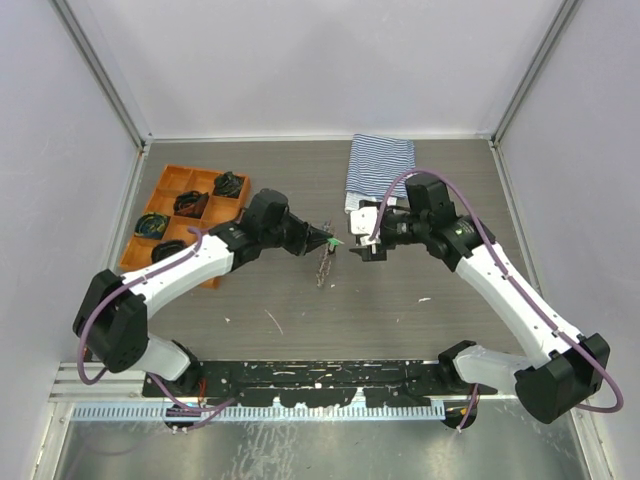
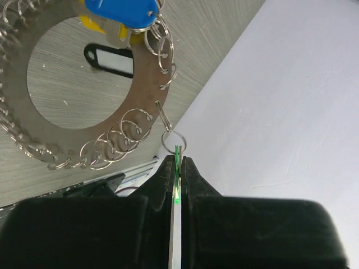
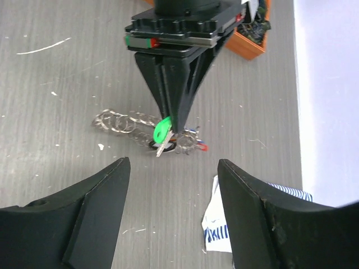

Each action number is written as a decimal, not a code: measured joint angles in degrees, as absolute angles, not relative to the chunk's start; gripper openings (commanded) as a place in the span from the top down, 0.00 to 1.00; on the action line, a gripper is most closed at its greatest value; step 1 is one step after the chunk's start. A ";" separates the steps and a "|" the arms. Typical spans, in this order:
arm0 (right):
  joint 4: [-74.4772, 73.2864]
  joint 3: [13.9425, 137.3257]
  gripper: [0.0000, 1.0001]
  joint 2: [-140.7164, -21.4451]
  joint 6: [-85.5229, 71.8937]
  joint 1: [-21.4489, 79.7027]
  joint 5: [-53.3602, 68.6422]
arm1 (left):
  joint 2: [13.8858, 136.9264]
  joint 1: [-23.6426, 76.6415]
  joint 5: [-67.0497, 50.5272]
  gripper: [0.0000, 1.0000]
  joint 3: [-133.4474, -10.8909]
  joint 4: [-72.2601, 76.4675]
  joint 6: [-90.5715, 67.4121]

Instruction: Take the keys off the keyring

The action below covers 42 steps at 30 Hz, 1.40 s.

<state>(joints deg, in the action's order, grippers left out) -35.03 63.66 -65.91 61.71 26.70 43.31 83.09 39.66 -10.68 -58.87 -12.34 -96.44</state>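
Note:
My left gripper (image 1: 328,241) is shut on the edge of a green-headed key (image 1: 338,242), holding it above the table. In the left wrist view the key (image 2: 177,151) sticks out between the closed jaws, with a small ring (image 2: 173,139) linking it to the keyring, a flat metal hoop with small rings (image 2: 112,143) around its edge. A blue key head (image 2: 126,11) and a yellow one (image 2: 92,23) hang on that hoop. The right wrist view shows the green key (image 3: 162,130), the keyring hanging in the air and a red key (image 3: 202,147). My right gripper (image 3: 173,163) stands open and empty just right of the key.
An orange tray (image 1: 172,182) with dark bundles sits at the back left. A striped blue-white cloth (image 1: 380,165) lies at the back right, its corner (image 3: 224,224) under my right gripper. A black tag (image 2: 109,59) hangs on the keyring.

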 measured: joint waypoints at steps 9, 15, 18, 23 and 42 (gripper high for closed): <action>-27.86 59.77 0.33 -66.02 59.61 29.69 37.04 | 83.79 39.66 -10.72 1.00 -60.01 -11.70 -99.09; -23.73 57.60 0.37 -67.07 58.28 30.76 33.45 | 83.79 39.68 -10.79 1.00 -60.01 -11.42 -99.83; -21.58 56.64 0.42 -67.53 57.78 31.97 31.62 | 83.79 39.66 -10.81 1.00 -60.01 -11.35 -99.90; -19.18 55.90 0.59 -69.34 57.21 34.94 27.79 | 83.79 39.68 -10.94 1.00 -60.01 -10.96 -100.09; -14.55 54.46 0.73 -70.57 56.55 37.41 19.09 | 83.79 39.62 -10.92 1.00 -60.01 -9.91 -101.03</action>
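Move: The green key, pinched in my left fingertips, sits about 1 cm ahead, 1 cm right and 1 cm below my left hand. From my empty right hand it lies some 4 cm ahead, 6 cm left and 6 cm below. The keyring hangs from it, its middle about 1 cm back from my left hand, sideways level and 7 cm below. The blue key on it is about 3 cm ahead of my left hand, sideways level and 7 cm below. My right hand comes in on the green key, sinking about 5 cm and reaching some 4 cm forward and a little left, its wrist turning roughly 10 degrees clockwise. As it nears, my fingers close from wide to about a third open around the key, without shutting. My left hand keeps its pinch, easing up 1–2 cm. ##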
